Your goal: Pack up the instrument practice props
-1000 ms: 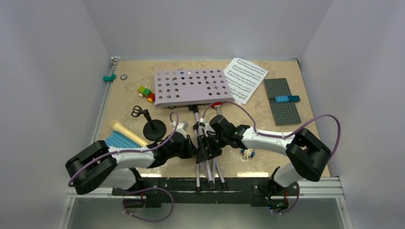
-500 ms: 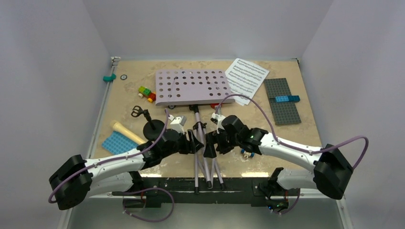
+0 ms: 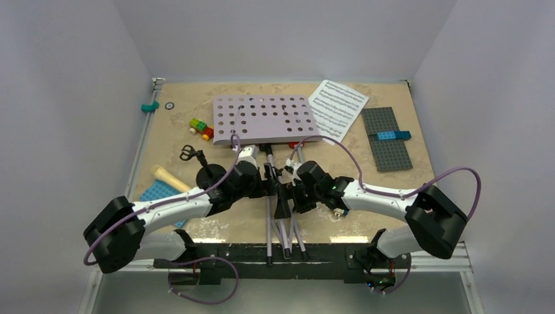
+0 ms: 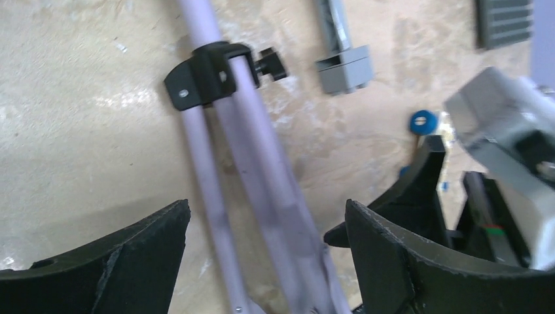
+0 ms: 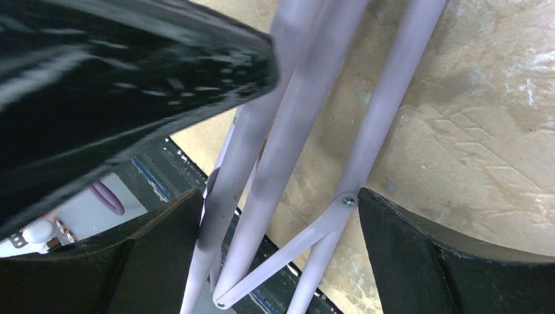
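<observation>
The lilac music stand lies flat, its perforated desk (image 3: pixel 262 119) far and its folded tripod legs (image 3: pixel 283 226) reaching the near edge. My left gripper (image 3: pixel 270 188) is open and straddles the legs (image 4: pixel 262 170) below a black clamp (image 4: pixel 209 75) without touching them. My right gripper (image 3: pixel 291 196) is open across the legs (image 5: pixel 307 98) from the other side, its fingertips (image 5: pixel 163 255) close against the outer legs. The sheet music (image 3: pixel 337 108) lies at the back right. The black mic stand (image 3: pixel 211 175) and the cream microphone (image 3: pixel 169 176) are to the left, partly behind my left arm.
A blue studded plate (image 3: pixel 159 193) lies under my left arm. A grey plate (image 3: pixel 386 147) with a blue brick (image 3: pixel 393 135) is at the right. Coloured bricks (image 3: pixel 201 127) sit left of the desk, a small blue and white piece (image 3: pixel 338 210) by my right arm.
Both grippers have moved along the tripod legs toward the desk and stand closer together. The stand has shifted slightly on the table.
</observation>
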Robot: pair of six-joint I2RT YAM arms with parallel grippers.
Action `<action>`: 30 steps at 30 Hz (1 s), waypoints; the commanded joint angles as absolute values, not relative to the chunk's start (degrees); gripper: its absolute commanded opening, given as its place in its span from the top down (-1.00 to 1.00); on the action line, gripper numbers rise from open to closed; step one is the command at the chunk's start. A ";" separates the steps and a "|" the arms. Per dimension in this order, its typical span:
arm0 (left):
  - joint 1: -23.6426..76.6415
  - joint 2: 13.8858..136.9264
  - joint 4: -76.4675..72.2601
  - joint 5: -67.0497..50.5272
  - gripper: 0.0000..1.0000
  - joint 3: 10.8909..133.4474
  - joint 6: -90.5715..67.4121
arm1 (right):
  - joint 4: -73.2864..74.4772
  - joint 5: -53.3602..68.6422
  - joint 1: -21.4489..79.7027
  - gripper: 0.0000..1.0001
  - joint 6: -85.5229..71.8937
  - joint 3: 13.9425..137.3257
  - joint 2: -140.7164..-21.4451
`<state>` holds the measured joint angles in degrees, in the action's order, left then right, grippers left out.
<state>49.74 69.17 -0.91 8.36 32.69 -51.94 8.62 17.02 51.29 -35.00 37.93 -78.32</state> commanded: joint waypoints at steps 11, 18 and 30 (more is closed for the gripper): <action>49.22 85.89 -4.71 3.53 -0.50 40.32 -52.38 | 5.43 14.44 51.72 -0.79 -33.41 39.11 -86.73; 49.31 89.39 -11.93 0.87 0.14 36.87 -55.12 | 5.28 15.04 52.50 -0.47 -33.13 40.53 -90.58; 49.32 90.55 -14.63 0.26 0.83 35.70 -54.41 | 6.70 13.11 53.00 0.57 -34.71 41.35 -92.34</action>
<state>48.47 88.51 -8.21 4.91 36.73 -53.93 5.13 16.97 51.72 -37.45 42.09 -89.36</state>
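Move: The music stand's fanned-out legs run fore and aft between the two hands: their middle is about 2 cm to the right of the left hand, 1 cm ahead and 6 cm below. The black leg clamp lies roughly 6 cm ahead and 1 cm right of that hand, the grey brick bar 8 cm ahead and 9 cm right. From the right hand the legs are 1 cm ahead, 2 cm left and 3 cm down; the brick car stands level with it, 15 cm right. The stand's loose legs are taken from both sides: the left hand drops about 6 cm over them with its fingers still wide, shifts a little to the right and closes on the tubes just behind the clamp. Nearer the table's front edge, the right hand sinks about 3 cm, eases left and forward, and closes partway around the tubes. Both then hold, stopped by the bundle between their pads. ##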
